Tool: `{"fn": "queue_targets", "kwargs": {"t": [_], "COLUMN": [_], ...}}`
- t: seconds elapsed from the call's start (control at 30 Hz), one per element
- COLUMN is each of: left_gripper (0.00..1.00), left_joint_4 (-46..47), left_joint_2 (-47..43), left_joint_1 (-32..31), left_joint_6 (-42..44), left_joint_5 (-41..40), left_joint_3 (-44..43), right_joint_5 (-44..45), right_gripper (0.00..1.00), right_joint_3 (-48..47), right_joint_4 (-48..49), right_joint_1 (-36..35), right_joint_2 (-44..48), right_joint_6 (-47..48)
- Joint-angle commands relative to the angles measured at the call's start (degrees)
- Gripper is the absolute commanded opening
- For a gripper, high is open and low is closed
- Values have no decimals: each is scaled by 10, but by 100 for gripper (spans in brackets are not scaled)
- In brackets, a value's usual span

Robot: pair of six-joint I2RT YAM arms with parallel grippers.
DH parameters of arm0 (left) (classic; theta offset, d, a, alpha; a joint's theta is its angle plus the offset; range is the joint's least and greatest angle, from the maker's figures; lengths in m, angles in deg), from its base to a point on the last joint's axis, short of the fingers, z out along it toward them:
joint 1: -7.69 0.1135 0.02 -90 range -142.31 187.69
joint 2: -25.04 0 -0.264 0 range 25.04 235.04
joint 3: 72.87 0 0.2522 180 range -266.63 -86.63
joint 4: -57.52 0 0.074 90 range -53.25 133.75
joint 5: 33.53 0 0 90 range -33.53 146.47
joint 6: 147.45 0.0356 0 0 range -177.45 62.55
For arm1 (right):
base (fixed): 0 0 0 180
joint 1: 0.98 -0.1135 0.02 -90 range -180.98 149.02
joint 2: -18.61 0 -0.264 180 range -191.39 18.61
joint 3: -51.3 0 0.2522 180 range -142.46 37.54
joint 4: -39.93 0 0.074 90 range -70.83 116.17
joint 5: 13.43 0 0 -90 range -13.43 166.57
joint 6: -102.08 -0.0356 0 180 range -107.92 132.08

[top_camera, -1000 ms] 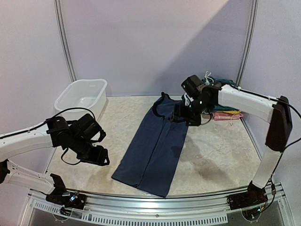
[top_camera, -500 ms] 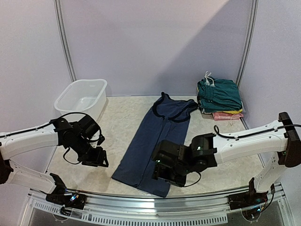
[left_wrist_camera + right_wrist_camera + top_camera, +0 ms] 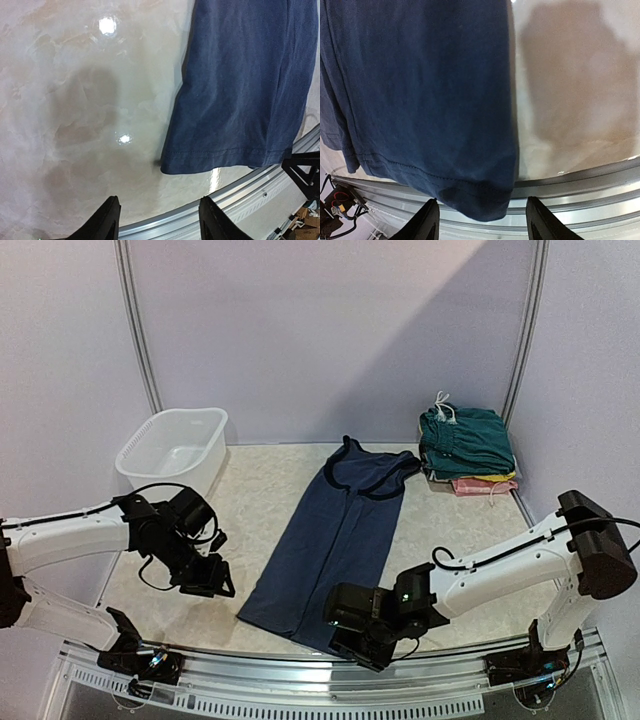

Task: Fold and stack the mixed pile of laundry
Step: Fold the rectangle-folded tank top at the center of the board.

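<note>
A navy shirt point(image 3: 335, 540) with a dark-trimmed neck lies flat and folded lengthwise down the middle of the table, its hem at the near edge. My left gripper point(image 3: 215, 578) hovers open just left of the hem's left corner point(image 3: 172, 165); its fingers point(image 3: 106, 225) hold nothing. My right gripper point(image 3: 348, 632) is low over the hem's right corner point(image 3: 485, 202). That corner hangs over the table rail between the open fingers point(image 3: 422, 224), untouched. Dark teal shorts point(image 3: 465, 438) with a white drawstring top a folded stack at the back right.
A white plastic tub point(image 3: 175, 448) stands at the back left. Yellow and pink folded cloth point(image 3: 482, 483) lies under the shorts. The metal table rail point(image 3: 580, 180) runs along the near edge right below both grippers.
My right arm has swung from the shirt's far end down to its near hem corner. The left gripper has sunk a little. Both jaws have narrowed somewhat.
</note>
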Motion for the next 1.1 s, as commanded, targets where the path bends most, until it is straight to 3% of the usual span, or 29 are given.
{"fn": "queue_targets", "kwargs": {"t": [0.0,0.3,0.57,0.77,1.07], "left_gripper": [54,52,51,52,52], "left_joint_4": [18,34,51,68,97], "left_joint_2": [8,19,28,42,76], "left_joint_1": [8,8,3,-26,-81], "left_joint_6": [6,11,10,19,13], "left_joint_5": [6,26,51,76,95], "left_joint_3": [9,15,20,22,37], "right_joint_5": [-18,-13,-12,-31,-44], "right_gripper": [56,26,1,0,0], "right_joint_3": [25,73,76,72,95], "right_joint_4": [62,116,46,-4,-4], "right_joint_1": [-6,-6,-6,-11,-13], "right_joint_2": [0,4,37,50,58], "right_joint_6": [-22,-36,-24,8,19]}}
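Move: The near right hem corner of the tank top is almost between my right fingers, about 1 cm left and 1 cm down; the metal rail runs some 2 cm behind my right hand and 3 cm below it. The near left hem corner is about 4 cm back, 2 cm right and 6 cm below my left hand, some 6 cm ahead and 23 cm left of my right one. The basket stands about 23 cm ahead and 19 cm left of my left hand. I ease my right hand a centimetre or so left and slightly down, closing its half-open fingers fully to pinch the right hem corner, then draw that corner about 4 cm to the right and a little back, low over the rail. My left hand, fingers still half open, sinks slowly, then speeds up right, back and down towards the left hem corner, about 5 cm in all. ##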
